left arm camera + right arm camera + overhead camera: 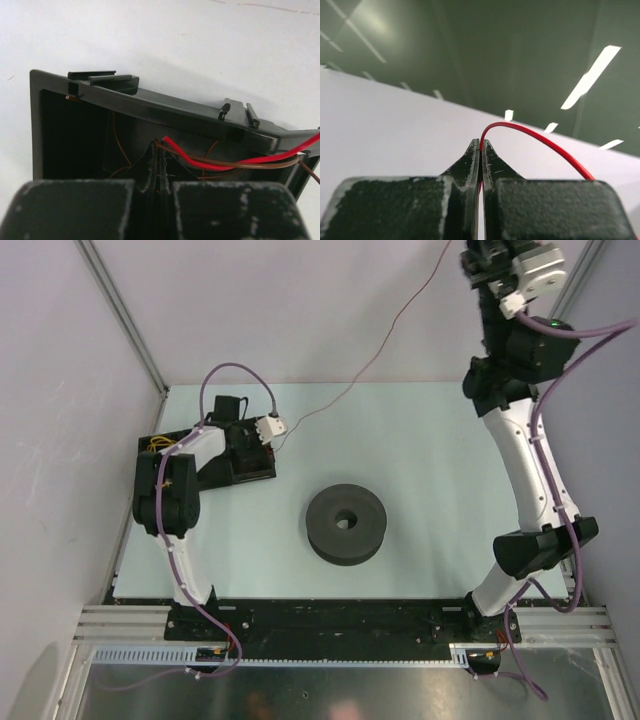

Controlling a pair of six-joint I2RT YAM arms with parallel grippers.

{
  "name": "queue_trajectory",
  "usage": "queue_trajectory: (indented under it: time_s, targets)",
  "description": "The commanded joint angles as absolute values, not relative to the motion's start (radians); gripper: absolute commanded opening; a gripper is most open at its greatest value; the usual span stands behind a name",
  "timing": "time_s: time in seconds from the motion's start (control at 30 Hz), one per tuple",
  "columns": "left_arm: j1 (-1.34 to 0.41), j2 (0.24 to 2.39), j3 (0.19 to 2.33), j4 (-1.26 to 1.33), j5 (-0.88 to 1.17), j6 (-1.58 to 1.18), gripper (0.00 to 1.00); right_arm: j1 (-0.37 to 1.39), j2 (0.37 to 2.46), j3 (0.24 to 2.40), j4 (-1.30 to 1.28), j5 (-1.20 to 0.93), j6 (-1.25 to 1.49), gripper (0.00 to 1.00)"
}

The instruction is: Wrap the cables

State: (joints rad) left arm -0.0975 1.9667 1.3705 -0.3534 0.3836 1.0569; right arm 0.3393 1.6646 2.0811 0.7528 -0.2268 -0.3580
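Observation:
The cable (380, 358) is a thin dark-red wire stretched in the air from the black open box (252, 468) at the left up to the top right. The dark grey round spool (345, 523) lies flat at the table's middle, with no wire on it. My left gripper (161, 149) is inside the box (150, 102), shut on the red cable (210, 159) beside a brown wire. My right gripper (481, 146) is raised high at the far right (478, 260), shut on the cable (540, 141), which arcs off to the right.
The pale table (430, 460) is bounded by white walls at the back and sides. A metal post (120, 310) stands at the left rear corner. Thick purple arm cables (235, 375) loop over the left arm. The mounting rail (330, 620) runs along the near edge.

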Motion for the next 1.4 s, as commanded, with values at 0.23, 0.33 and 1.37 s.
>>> queue_trajectory:
  time_s: [0.23, 0.33, 1.37]
  targets:
    - [-0.091, 2.002, 1.423, -0.340, 0.296, 1.093, 0.00, 0.112, 1.653, 2.188, 0.789, -0.172, -0.459, 0.00]
    - [-0.091, 2.007, 1.437, -0.340, 0.289, 1.083, 0.00, 0.067, 1.647, 2.156, 0.794, -0.170, -0.417, 0.00]
    - [-0.037, 1.381, 1.463, -0.346, 0.506, 0.422, 1.00, 0.155, 1.176, 1.335, -0.521, -1.020, -1.035, 0.00]
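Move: The left hand's shut fingers are already in the black bin's right-hand compartment, whose middle is about 2 cm to their left, 1 cm back and 2 cm below; the yellow cable lies some 25 cm left and 3 cm back, 2 cm below. The right hand holds the red cable high up; the grey spool is roughly 72 cm below, 9 cm back and 14 cm left of it, and that bin compartment 12 cm ahead, 39 cm left, equally far below. The left hand presses a centimetre or so deeper into the compartment with the brown cable and the red one at its fingertips, then opens wide, lets go and rises about 25 cm out of the bin, easing slightly back as its fingers tip upward. Keeping its pinch on the red cable, the right hand swings right and a little up, drawing the cable away from the bin, then arcs forward, down and back leftward to finish some 35 cm below its start, its fingers turning from pointing up to nearly level, facing left and forward. ##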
